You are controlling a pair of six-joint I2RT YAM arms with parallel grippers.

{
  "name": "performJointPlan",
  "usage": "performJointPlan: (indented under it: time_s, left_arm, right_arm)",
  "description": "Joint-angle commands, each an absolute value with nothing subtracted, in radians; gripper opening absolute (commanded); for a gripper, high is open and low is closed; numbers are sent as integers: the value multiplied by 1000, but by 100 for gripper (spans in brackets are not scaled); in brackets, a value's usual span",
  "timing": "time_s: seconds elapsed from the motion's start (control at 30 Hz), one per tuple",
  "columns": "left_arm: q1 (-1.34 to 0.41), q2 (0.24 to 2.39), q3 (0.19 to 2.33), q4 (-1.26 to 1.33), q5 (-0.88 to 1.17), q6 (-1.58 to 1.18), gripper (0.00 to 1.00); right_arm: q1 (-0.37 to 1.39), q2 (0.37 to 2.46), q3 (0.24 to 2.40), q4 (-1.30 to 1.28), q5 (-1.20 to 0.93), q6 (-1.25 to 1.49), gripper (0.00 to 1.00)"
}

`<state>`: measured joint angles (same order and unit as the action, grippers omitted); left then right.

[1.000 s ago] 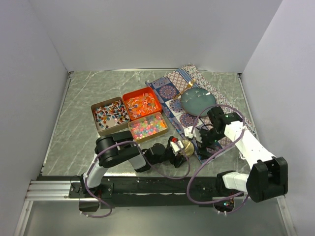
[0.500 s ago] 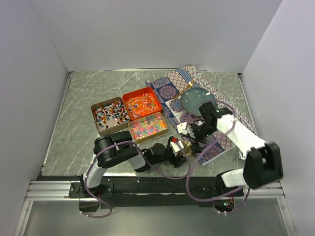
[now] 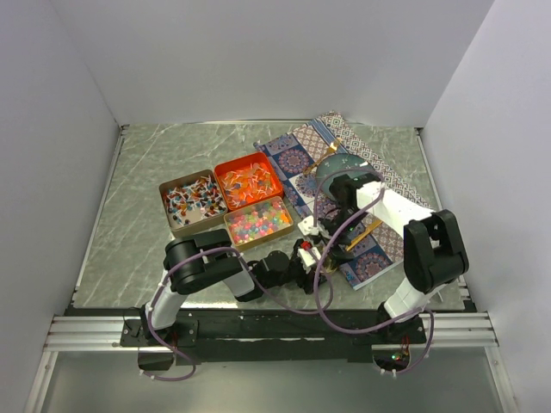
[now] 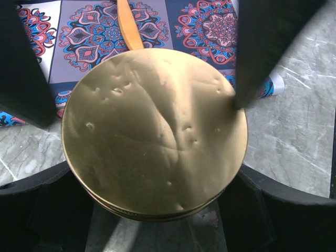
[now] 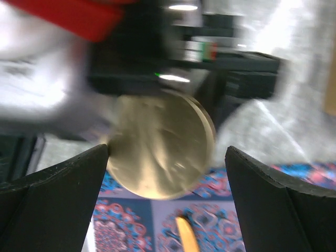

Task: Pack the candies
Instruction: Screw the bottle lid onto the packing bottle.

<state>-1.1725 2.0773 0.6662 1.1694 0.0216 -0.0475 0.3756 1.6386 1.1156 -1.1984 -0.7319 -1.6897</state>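
Note:
The candies lie in three open tins: wrapped ones (image 3: pixel 194 200), orange-red pieces (image 3: pixel 250 179) and multicoloured beads (image 3: pixel 258 220). My left gripper (image 3: pixel 318 256) (image 4: pixel 155 207) is shut on the round gold lid (image 3: pixel 326 254) (image 4: pixel 155 131), holding it by its edges just above the table. My right gripper (image 3: pixel 319 239) (image 5: pixel 167 157) is open and reaches down over the same lid (image 5: pixel 157 147). Its dark fingers (image 4: pixel 262 52) straddle the rim; one finger looks to touch the edge and the other stands apart. The right wrist view is blurred.
A patterned blue and red cloth (image 3: pixel 383 168) covers the table's right side, with a round teal dish (image 3: pixel 344 172) on it. An orange strip (image 4: pixel 128 26) lies on the cloth beyond the lid. Grey walls close in the marble table (image 3: pixel 155 155).
My right arm has swung left, bringing its open gripper from beside the lid to around it. The left gripper and the lid have stayed put.

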Motion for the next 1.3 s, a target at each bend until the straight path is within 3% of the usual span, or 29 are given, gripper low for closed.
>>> performJointPlan:
  time_s: [0.0,0.33,0.63,0.9,1.1,1.27]
  left_arm:
    - [-1184,2180,577,687,21,-54,1]
    - [-1180,2198,586,672,12,-83,1]
    - [-1174,2207,595,660,20,-95,1]
    - [-1172,2204,594,661,23,-80,1]
    - [-1181,2206,594,666,28,-66,1]
    - [-1190,2207,597,672,32,-57,1]
  right_arm:
    - [403,1621,1077,-1269,-723,-1740,100]
    - [354,1554,962,-1256,-614,-1726,100]
    - [249,1356,787,-1241,-456,-1665,100]
    - [151,1282,790,-1246,-373,-1672,100]
    - [100,1302,1031,-1279,-637,-1664,100]
    - [158,1299,1028,-1233,-810,-1793,100]
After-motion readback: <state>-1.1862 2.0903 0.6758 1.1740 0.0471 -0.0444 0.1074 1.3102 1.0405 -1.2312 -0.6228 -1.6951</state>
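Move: The bottle lid already sits on the bottle in the left gripper, about 4 cm above the left hand point and centred over it. The open right fingers straddle that lid; its middle is about 1 cm back, 2 cm left and 2 cm below the right hand. From the right hand, the box of round candies lies about 9 cm ahead and 18 cm left, the golden knife some 6 cm ahead and 10 cm right, and the green plate about 20 cm ahead and 4 cm right, all some 8 to 9 cm lower. Keep the left gripper around the bottle, letting it shift only about 1 cm back. With the right fingers wide open, draw back and down a centimetre with a finger at the lid's rim, then swing off the lid some 11 cm to the right and back; finally lift and sweep forward, about 7 cm each, coming partly back left, tilting the wrist and turning it clockwise some 15 degrees. ##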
